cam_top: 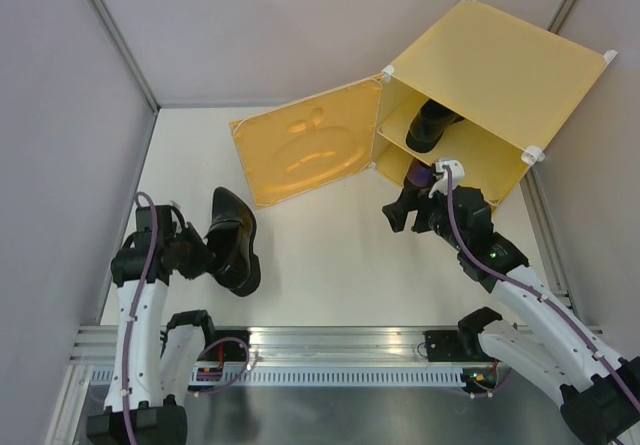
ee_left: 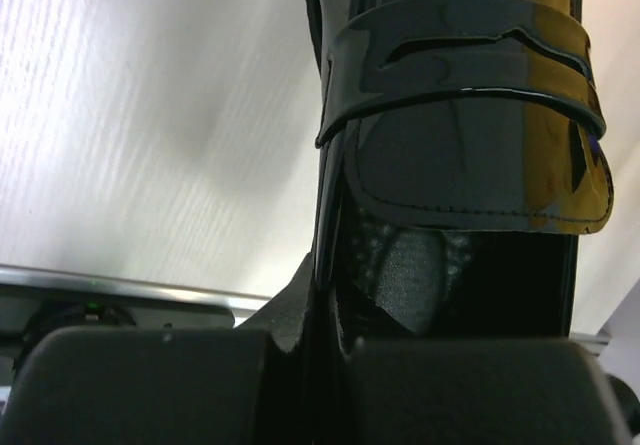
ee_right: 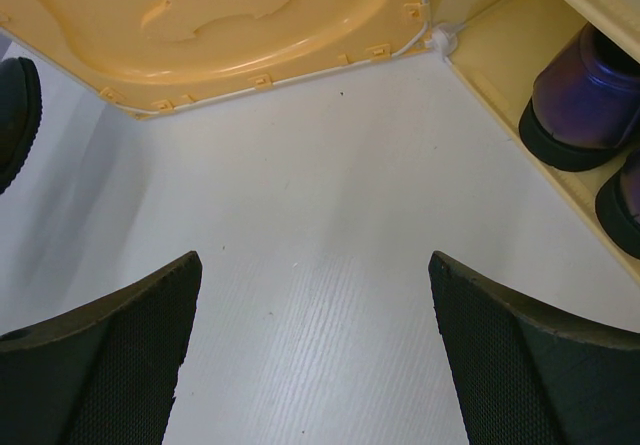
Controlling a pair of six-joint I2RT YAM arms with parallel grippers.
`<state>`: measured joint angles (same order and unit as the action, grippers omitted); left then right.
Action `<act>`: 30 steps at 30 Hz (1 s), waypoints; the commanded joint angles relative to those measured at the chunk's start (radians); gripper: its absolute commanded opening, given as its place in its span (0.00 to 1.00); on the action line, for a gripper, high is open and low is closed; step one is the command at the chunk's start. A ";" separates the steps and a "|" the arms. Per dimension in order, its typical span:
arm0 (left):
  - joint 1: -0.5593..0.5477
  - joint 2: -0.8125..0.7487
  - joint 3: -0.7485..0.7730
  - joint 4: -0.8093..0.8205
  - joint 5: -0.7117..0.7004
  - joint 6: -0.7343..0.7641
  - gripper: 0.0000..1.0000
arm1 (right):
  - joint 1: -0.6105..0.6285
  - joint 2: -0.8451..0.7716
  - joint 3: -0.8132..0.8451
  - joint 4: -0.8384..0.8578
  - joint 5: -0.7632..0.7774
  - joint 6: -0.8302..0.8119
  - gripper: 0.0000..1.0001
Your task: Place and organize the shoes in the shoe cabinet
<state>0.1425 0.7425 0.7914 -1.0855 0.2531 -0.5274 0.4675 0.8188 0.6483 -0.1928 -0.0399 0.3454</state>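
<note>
The yellow shoe cabinet stands at the back right, its apple-embossed door swung open to the left. One black shoe lies on its upper shelf. Two dark purple shoes sit heel-out in the lower compartment. My left gripper is shut on the side wall of the other black shoe at the table's left; in the left wrist view its glossy strap fills the frame above the gripper. My right gripper hangs open over bare table just outside the cabinet's lower opening, with nothing between its fingers.
The open door juts out over the middle of the table, between the two arms. Grey walls close in the left, back and right sides. An aluminium rail runs along the near edge by the arm bases.
</note>
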 commanded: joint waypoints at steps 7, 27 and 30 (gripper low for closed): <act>-0.030 -0.063 -0.023 -0.062 0.271 0.058 0.02 | 0.003 0.003 0.093 -0.025 -0.026 0.033 0.98; -0.673 0.251 0.169 0.324 0.157 -0.058 0.02 | 0.002 -0.001 0.172 -0.086 0.020 0.018 0.98; -0.747 0.349 0.222 0.418 0.078 -0.069 0.02 | 0.002 -0.038 0.183 -0.120 0.034 0.015 0.98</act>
<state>-0.5552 1.0485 0.9237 -0.8795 0.4198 -0.5247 0.4675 0.8215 0.7826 -0.2825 -0.0341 0.3744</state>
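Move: Some 40 cm to the right of the left hand, about 9 cm farther out and a little higher, waits the open right gripper, with the black shoe held in the left fingers heading its way. The shelved black shoe is roughly 46 cm right of the left hand and 29 cm ahead; the open cabinet door is about 21 cm right and 25 cm ahead. From the right hand, the held shoe is some 36 cm left, 6 cm back and 8 cm lower. Swinging the black shoe across towards the right gripper, the left hand keeps its pinch on the shoe's side rim and goes about 16 cm right, fastest late on, easing back some 4 cm before curving forward again, while the wrist turns about 45 degrees clockwise. The right hand stays open and rises about 4 cm in front of the cabinet. ##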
